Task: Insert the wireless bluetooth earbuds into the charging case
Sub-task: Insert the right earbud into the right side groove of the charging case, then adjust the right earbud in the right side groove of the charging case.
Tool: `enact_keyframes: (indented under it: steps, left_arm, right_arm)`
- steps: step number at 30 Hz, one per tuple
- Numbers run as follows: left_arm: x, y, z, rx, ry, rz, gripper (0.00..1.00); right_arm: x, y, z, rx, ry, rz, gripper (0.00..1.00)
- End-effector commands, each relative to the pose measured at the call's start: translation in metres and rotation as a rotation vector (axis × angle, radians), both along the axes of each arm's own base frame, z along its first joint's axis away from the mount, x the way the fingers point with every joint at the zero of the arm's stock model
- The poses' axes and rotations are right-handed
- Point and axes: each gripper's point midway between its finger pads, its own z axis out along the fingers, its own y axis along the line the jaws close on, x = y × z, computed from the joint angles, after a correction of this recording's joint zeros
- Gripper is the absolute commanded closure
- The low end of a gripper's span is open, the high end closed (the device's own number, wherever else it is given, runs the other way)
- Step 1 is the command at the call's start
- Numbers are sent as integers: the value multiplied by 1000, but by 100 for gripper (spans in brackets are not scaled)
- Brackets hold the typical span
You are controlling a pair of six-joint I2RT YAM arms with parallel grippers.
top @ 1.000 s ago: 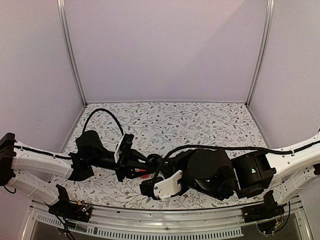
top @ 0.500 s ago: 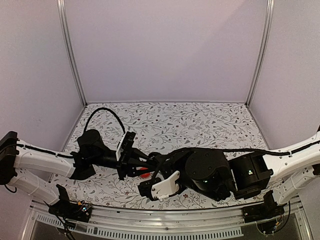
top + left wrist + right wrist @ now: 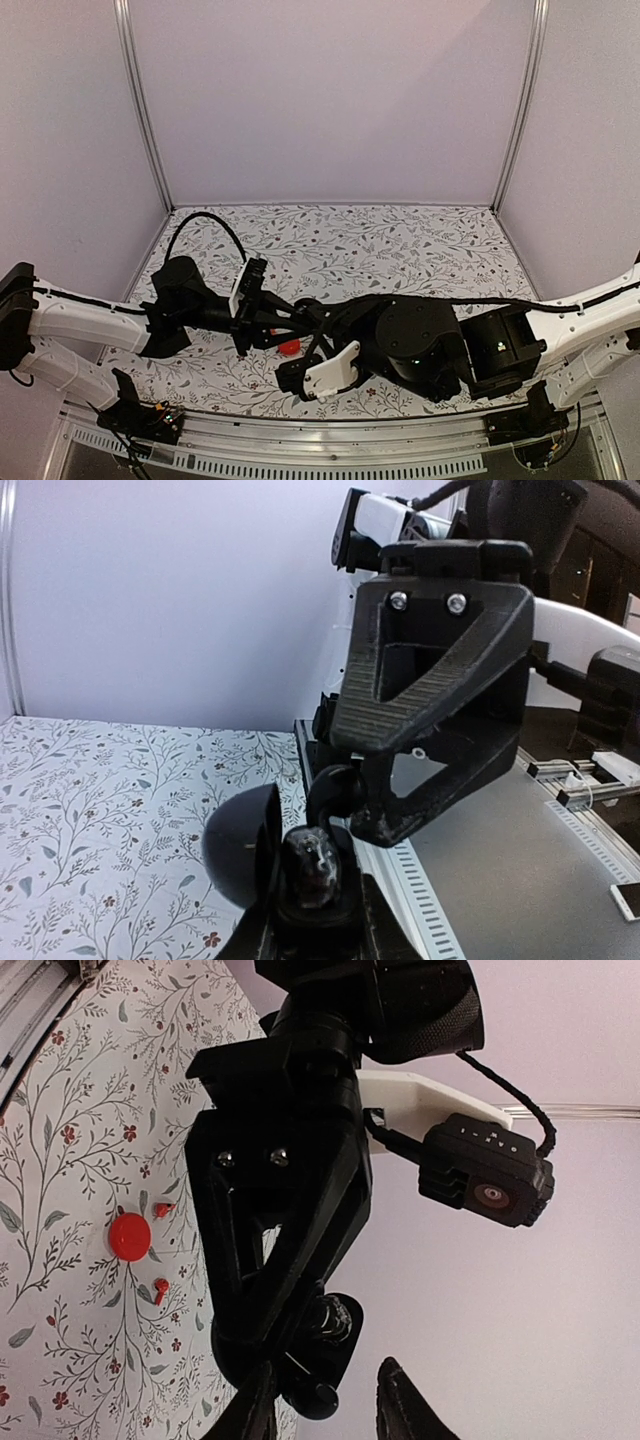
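Observation:
My left gripper (image 3: pixel 315 925) is shut on the black charging case (image 3: pixel 315 870), holding it up off the table with its lid (image 3: pixel 238 845) swung open to the left. A black earbud (image 3: pixel 336 783) stands stem-down in the case's well. From the right, my right gripper (image 3: pixel 325 1405) reaches nearly level to it. Its fingers (image 3: pixel 400 1400) are apart, on either side of the earbud (image 3: pixel 316 1393). One fingertip (image 3: pixel 390 820) is right against the earbud. Two red earbuds (image 3: pixel 163 1208) (image 3: pixel 160 1288) lie on the floral table.
A red round case (image 3: pixel 130 1237) lies on the table between the red earbuds, also in the top view (image 3: pixel 289 347) just under both grippers. The table's metal front rail (image 3: pixel 420 880) runs close below the held case. Both arms crowd the near middle.
My right gripper's jaws have parted from shut around the black earbud. Both wrists shifted slightly, and the red case now shows more in the top view.

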Motion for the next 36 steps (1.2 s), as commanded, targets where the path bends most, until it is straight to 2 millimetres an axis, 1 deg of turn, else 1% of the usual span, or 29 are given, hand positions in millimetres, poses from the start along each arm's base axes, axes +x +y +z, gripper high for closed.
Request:
enact_keyframes:
  steps: [1, 5, 12, 17, 22, 25, 28, 29, 30, 33, 36]
  left_arm:
    - [6, 3, 11, -40, -24, 11, 100]
    - [6, 4, 12, -42, -26, 12, 100]
    - [8, 5, 14, -52, -22, 19, 100]
    - [9, 6, 15, -55, -24, 20, 100]
    - [9, 7, 14, -54, -25, 20, 100]
    - [9, 7, 15, -61, -28, 27, 100]
    - [13, 9, 16, -69, -30, 46, 100]
    - [14, 9, 16, -73, -34, 57, 100]
    - [16, 9, 17, -78, -39, 67, 100]
    - [22, 10, 18, -86, -59, 105, 100]
    - [30, 12, 20, -100, -81, 142, 100]
  right_arm:
    - [-7, -5, 16, 68, 35, 29, 64]
    - [-10, -8, 19, 89, 65, 48, 60]
    - [-14, -12, 22, 114, 109, 72, 57]
    - [-18, -14, 17, 105, 133, 89, 55]
    - [-21, -15, 22, 135, 169, 106, 50]
    - [-21, -14, 32, 179, 203, 104, 49]
    - [-19, -18, 47, 274, 278, 98, 49]
    - [-16, -20, 52, 310, 304, 86, 48]
    - [-12, -24, 61, 368, 345, 70, 48]
    - [5, -33, 82, 507, 464, 37, 46]
    - [25, -45, 94, 653, 630, -6, 46]
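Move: The charging case, held open at the left fingertips with the black earbud on its face, sits just beyond the right fingertips: about 1 cm forward, 2 cm left and 1 cm below that hand. From the left hand it is some 1 cm to the right, level. On the table roughly 28 cm beneath the right hand, the red disc lies about 8 cm ahead and 8 cm left; the nearer red earbud lies about 14 cm ahead, 4 cm left. The black earbud is left on the case as the already loosened right fingers spread wider and back off. The right hand first eases back and up about 2 cm, then lifts away faster, up and right with a swing forward, to end some 6 cm higher, rolling about 30 degrees around its finger line. The left hand keeps its grip on the case, drifting forward and up by about 2 cm. ##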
